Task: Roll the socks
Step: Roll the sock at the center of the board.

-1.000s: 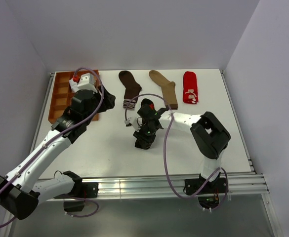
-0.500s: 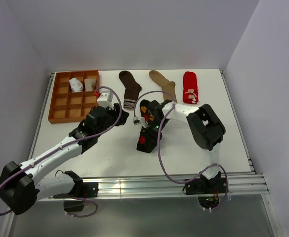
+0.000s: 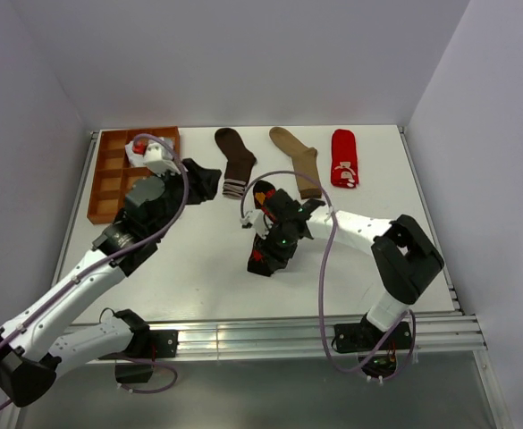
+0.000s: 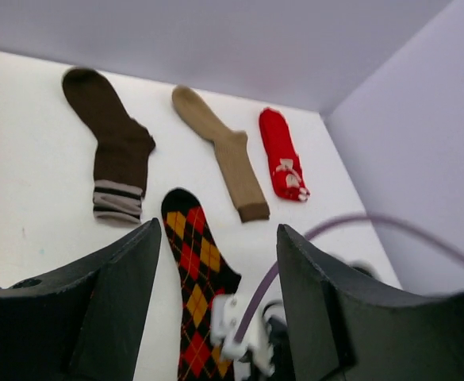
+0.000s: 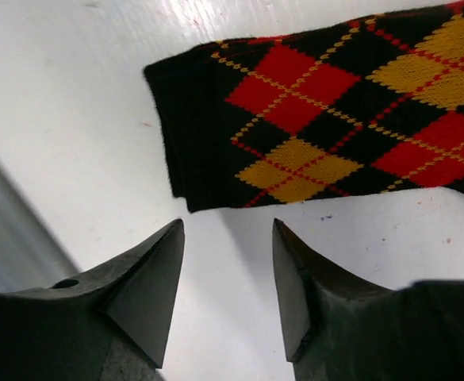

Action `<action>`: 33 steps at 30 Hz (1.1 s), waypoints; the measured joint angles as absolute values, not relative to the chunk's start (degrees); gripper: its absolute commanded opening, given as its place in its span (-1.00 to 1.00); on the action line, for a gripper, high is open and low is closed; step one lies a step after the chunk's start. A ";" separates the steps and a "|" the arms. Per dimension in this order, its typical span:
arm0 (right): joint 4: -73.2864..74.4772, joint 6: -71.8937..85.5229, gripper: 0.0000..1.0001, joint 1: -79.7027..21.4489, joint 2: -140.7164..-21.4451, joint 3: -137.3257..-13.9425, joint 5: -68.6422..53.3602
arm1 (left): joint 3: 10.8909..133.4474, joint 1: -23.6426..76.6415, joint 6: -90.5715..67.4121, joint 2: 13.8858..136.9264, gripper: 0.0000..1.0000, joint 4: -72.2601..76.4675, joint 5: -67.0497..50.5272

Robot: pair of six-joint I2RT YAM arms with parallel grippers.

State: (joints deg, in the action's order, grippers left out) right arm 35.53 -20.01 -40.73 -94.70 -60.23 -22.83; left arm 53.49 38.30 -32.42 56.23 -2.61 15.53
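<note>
The black-orange argyle sock point(image 4: 190, 266) lies flat in the middle of the table, with its cuff end point(image 5: 216, 127) toward the near edge. My right gripper point(image 5: 228, 224) hovers just short of that cuff, open, with only bare table between its fingers; from above the right gripper point(image 3: 265, 253) covers the sock's near part. My left gripper point(image 4: 220, 226) hangs open and empty above the table, left of the dark brown sock point(image 3: 236, 161). The tan sock point(image 3: 299, 161) and the red sock point(image 3: 343, 158) lie flat along the back.
The orange-brown gridded tray point(image 3: 107, 183) stands at the back left, its back cells partly behind my left wrist. The right arm's purple cable point(image 4: 295, 254) loops over the argyle sock. Grey walls close in the back and sides.
My right gripper has opened over the argyle sock's cuff end and its elbow has swung out to the right. The left arm swung toward the centre, then back toward the tray.
</note>
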 measured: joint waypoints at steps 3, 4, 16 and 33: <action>32.01 -18.81 0.16 -45.25 -93.93 -57.47 -15.29 | 58.43 38.30 -33.43 55.22 0.34 -6.44 18.70; 31.05 -18.48 0.17 -46.87 -93.95 -56.95 -13.10 | 60.47 38.30 -33.74 54.85 0.33 -7.88 19.62; 24.51 -16.47 0.23 -54.54 -93.95 -56.66 0.03 | 68.84 38.30 -33.61 53.36 0.35 -12.49 22.83; 24.82 -16.53 0.16 -57.76 -95.22 -56.66 0.62 | 68.73 38.30 -33.17 54.98 0.35 -14.46 22.52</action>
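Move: The near, cuff end of the argyle sock lies about 4 cm to the right hand's left, 1 cm back and some 4 cm below its fingers; the sock runs forward from there. Beyond it, the dark brown sock is roughly 27 cm ahead and 11 cm left of this hand, the tan sock about 27 cm ahead and 8 cm to the right. From the raised left hand the same cuff end is some 10 cm back, 10 cm right and 32 cm down. No contact can be made out: the right hand shifts left about 3.5 cm to the argyle sock's cuff end, sinking 1 to 2 cm and tipping roughly 20 degrees so its fingers slant forward, still open around the cuff edge. The left hand, empty and open, climbs some 11 cm away from the board and drifts 4 cm left, then eases down a couple of centimetres. ##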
